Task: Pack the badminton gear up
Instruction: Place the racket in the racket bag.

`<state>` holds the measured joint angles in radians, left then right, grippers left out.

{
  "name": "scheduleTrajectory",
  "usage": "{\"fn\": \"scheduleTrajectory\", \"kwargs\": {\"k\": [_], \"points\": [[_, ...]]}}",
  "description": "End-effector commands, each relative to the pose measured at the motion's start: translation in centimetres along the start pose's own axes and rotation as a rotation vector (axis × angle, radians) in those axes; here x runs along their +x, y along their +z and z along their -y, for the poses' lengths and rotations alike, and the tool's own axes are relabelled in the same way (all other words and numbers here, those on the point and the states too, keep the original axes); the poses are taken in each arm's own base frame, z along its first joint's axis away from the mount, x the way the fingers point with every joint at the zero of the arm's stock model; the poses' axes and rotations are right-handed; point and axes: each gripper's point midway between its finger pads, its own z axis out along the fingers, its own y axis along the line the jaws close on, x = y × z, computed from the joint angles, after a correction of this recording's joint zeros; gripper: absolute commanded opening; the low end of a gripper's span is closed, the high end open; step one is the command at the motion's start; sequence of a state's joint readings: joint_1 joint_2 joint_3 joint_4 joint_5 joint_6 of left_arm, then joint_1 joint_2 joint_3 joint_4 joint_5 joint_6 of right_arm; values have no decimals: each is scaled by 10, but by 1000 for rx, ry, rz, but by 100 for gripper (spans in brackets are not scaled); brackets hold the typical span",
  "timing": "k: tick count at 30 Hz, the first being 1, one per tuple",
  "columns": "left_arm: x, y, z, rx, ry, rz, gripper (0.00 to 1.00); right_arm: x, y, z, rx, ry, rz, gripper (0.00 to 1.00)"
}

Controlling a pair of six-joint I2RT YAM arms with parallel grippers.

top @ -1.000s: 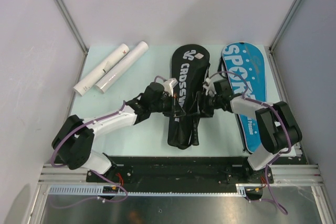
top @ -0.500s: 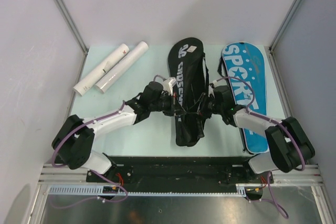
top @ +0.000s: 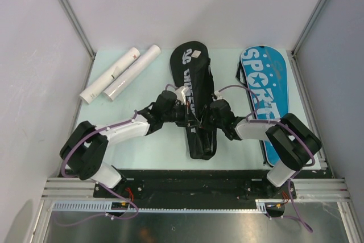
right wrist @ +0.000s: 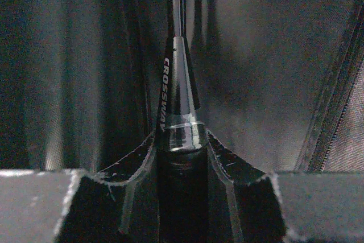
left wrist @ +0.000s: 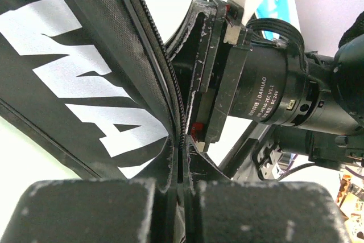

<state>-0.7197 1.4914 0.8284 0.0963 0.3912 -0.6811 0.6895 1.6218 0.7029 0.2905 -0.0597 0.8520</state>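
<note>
A black racket bag lettered CROSSWAY lies lengthwise in the table's middle. My left gripper is shut on its zip edge, which shows pinched between the pads in the left wrist view. From the right, my right gripper reaches into the bag's opening. In the right wrist view that gripper is shut on a racket's black handle. The thin shaft runs on into the dark bag. A blue-black bag lettered SPORT lies at the right. Two long white tubes lie at the back left.
Grey walls and metal posts close the table on three sides. The right arm's elbow lies over the blue bag's near end. Pale green tabletop shows between the arms' bases and the black bag.
My right gripper narrowed onto the racket handle and slid left. The black bag shifted left and farther back. My left gripper kept its pinch on the bag's edge.
</note>
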Motion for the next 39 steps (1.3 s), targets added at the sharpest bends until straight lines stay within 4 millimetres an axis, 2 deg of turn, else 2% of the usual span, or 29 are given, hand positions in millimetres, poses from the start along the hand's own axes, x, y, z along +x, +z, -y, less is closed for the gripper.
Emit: {"fn": "scheduleTrajectory", "kwargs": {"k": [1, 4, 6, 9, 11, 12, 16, 18, 19, 20, 21, 22, 23, 24, 25, 26, 27, 29, 30, 31, 33, 35, 38, 39], "points": [[17, -13, 69, 299, 49, -100, 0, -57, 13, 4, 19, -100, 156, 2], [22, -18, 65, 309, 68, -116, 0, -53, 9, 9, -28, -158, 83, 11], [26, -18, 59, 301, 62, -129, 0, -50, 4, 9, -25, -225, 72, 12], [32, -20, 57, 310, 70, -155, 0, -57, -5, 6, -38, -299, 84, 12], [32, -21, 53, 294, 92, -165, 0, -67, -9, 16, -12, -303, 91, 11], [35, -22, 50, 283, 89, -179, 0, -68, -9, 17, -17, -319, 87, 2], [35, -24, 56, 311, 108, -198, 1, -70, -5, 10, -46, -280, 101, 0], [31, -23, 53, 281, 102, -173, 10, -70, -1, 4, -49, -236, 126, 0], [31, -23, 50, 257, 83, -159, 18, -64, 1, -1, -56, -223, 120, 0], [26, -21, 43, 209, 74, -122, 35, -65, 2, 2, -22, -207, 141, 1], [22, -24, 46, 189, 88, -81, 43, -64, 3, 0, -15, -179, 147, 3], [26, -24, 40, 146, 90, -62, 51, -61, 3, 3, 19, -164, 153, 5], [19, -21, 28, 62, 94, -1, 67, -58, 1, 2, 20, -140, 145, 6], [28, -21, 20, 14, 80, 7, 73, -60, 2, 5, 41, -123, 161, 6], [26, -24, 17, -19, 67, 44, 77, -60, 1, 5, 55, -95, 170, 7], [27, -24, 11, -53, 53, 65, 87, -61, 1, 3, 56, -84, 177, 8], [26, -23, 4, -111, 57, 103, 92, -61, 1, 3, 56, -79, 180, 8], [32, -22, 2, -162, 67, 109, 100, -63, 3, 2, 52, -53, 191, 9], [27, -21, -3, -212, 59, 143, 100, -63, 5, 3, 55, -47, 192, 10], [34, -19, -12, -257, 56, 116, 100, -65, 5, 0, 44, -41, 201, 10], [38, -15, -9, -288, 87, 115, 100, -65, 7, -1, 39, -2, 203, 13], [51, -10, -10, -316, 121, 82, 100, -62, 11, -5, 15, 28, 193, 16], [62, -2, -15, -325, 123, 42, 100, -57, 14, -1, 31, 62, 174, 17], [61, 1, -10, -307, 118, 35, 100, -54, 15, 2, 46, 66, 169, 17]]}}
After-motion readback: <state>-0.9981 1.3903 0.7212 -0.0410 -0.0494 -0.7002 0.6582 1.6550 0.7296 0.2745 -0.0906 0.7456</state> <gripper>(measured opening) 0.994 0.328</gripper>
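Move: The left fingers are still shut on the zipped edge of the racket bag. The bag's near end lies about 11 cm back from them, 1 cm to the right and 9 cm below. The racket handle, already in the right grip inside the bag, is roughly 2 cm ahead of the left hand, 2 cm right and 7 cm below. From the right hand, the near end is some 13 cm back, level sideways and 2 cm lower. Left frees the zipped edge, spreads, backs 5 cm, then dips; racket-holding right sways 3 cm right and returns. ##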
